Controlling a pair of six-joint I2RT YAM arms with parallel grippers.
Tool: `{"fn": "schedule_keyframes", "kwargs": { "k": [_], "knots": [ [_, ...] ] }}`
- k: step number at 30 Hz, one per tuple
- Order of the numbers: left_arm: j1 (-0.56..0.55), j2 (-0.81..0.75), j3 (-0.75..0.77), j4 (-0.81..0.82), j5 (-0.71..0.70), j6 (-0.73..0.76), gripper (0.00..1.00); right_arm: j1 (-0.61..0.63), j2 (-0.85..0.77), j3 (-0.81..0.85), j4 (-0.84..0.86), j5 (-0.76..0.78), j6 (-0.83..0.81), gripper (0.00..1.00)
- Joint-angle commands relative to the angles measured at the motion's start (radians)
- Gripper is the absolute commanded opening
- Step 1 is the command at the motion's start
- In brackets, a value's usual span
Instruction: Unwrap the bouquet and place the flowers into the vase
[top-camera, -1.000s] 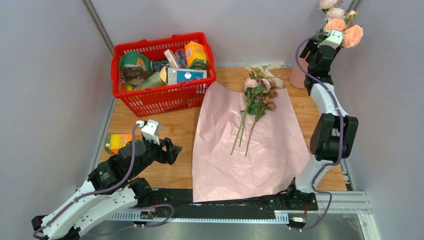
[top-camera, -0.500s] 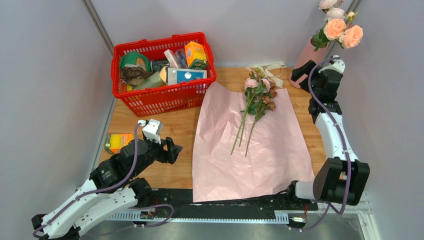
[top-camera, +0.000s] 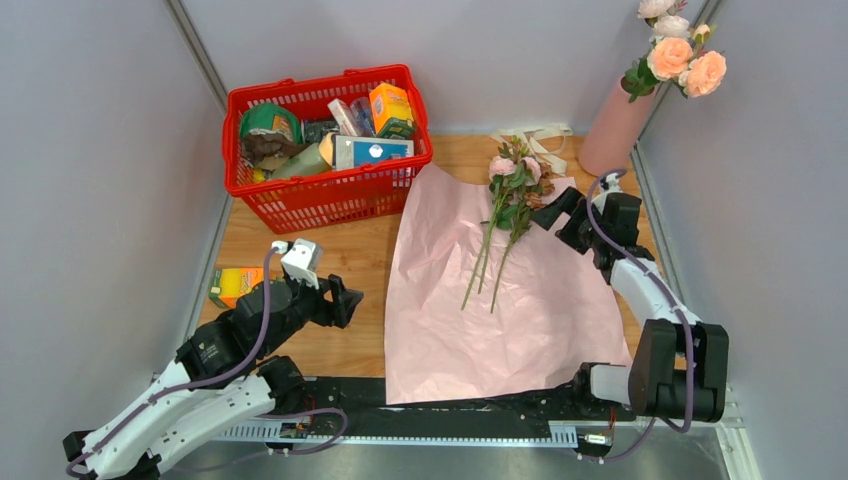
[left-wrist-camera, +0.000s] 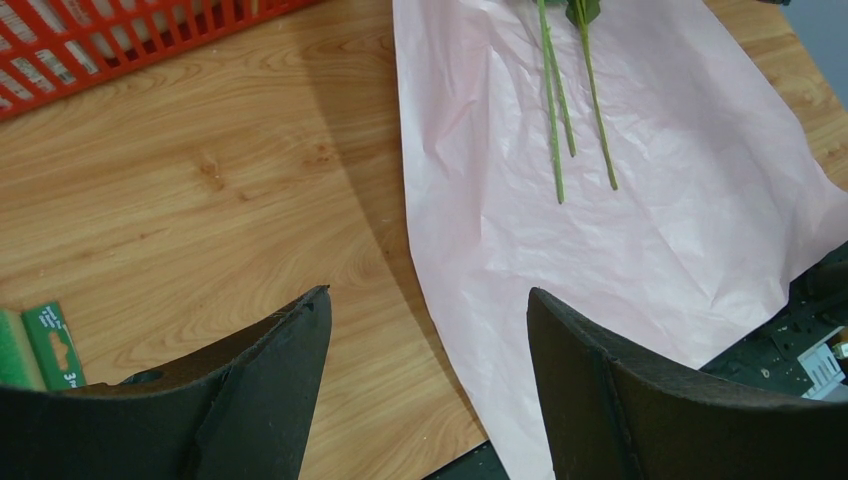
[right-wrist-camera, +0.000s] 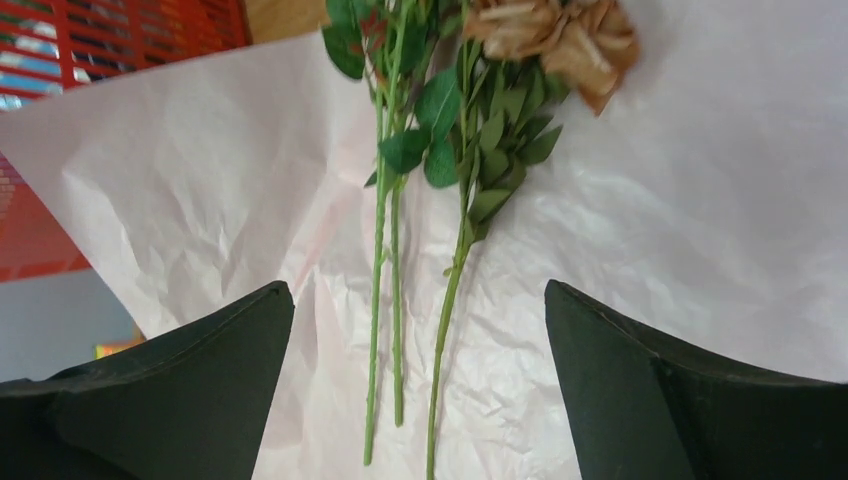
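The bouquet lies unwrapped: its pink paper (top-camera: 500, 300) is spread flat on the table, with three loose flowers (top-camera: 512, 195) at its far end. The salmon vase (top-camera: 610, 130) stands at the back right with several roses (top-camera: 680, 62) in it. My right gripper (top-camera: 553, 210) hangs open just right of the loose blooms. In the right wrist view the gripper (right-wrist-camera: 418, 292) has the green stems (right-wrist-camera: 385, 250) and a brownish bloom (right-wrist-camera: 560, 35) ahead of its spread fingers, with nothing held. My left gripper (top-camera: 350, 300) is open and empty over bare wood, left of the paper (left-wrist-camera: 650, 150).
A red basket (top-camera: 330, 195) full of groceries stands at the back left. A yellow-green box (top-camera: 235, 283) lies near the left edge. A cream ribbon (top-camera: 545, 135) lies behind the flowers. Grey walls close in on both sides.
My right arm has swung down from the vase to the flowers on the paper, its jaws widening. The left arm has not moved.
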Motion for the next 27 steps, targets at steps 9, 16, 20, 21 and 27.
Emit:
{"fn": "schedule_keyframes", "kwargs": {
  "k": [9,16,20,21,27],
  "knots": [
    [-0.003,-0.004,-0.001,0.018,-0.016,0.007,0.79,0.067,0.157,-0.076,0.203,-0.101,0.035,0.72],
    [-0.003,0.001,-0.001,0.018,-0.017,0.008,0.79,0.182,0.242,-0.035,0.245,-0.058,0.062,0.55],
    [-0.003,0.001,-0.001,0.019,-0.016,0.008,0.79,0.261,0.269,-0.003,0.266,-0.006,0.094,0.51],
    [-0.003,0.001,-0.001,0.018,-0.016,0.008,0.79,0.275,0.280,0.005,0.271,0.005,0.110,0.50],
    [-0.003,-0.002,-0.003,0.018,-0.014,0.008,0.79,0.335,0.331,0.023,0.301,0.051,0.163,0.42]
  ]
}}
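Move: To the right hand's left by about 12 cm, roughly level with it forward and some 12 cm below, lie the two pink-flower stems on the pink paper. The brown-rose stem is nearer, about 6 cm left, level forward and just as low. The vase stands some 21 cm ahead and 14 cm right. From the left hand, the pink-flower stems are about 19 cm ahead, 27 cm right and 20 cm down. Sweeping left about 12 cm and sinking some 7 cm, the right hand crosses over the brown-rose stem towards the two pink-flower stems. Most of the drop comes first, then the leftward run at nearly steady height. The wrist turns some 15 degrees counter-clockwise and tips slightly down, while the wide-open fingers narrow to just under half open; no grip is seen yet. ##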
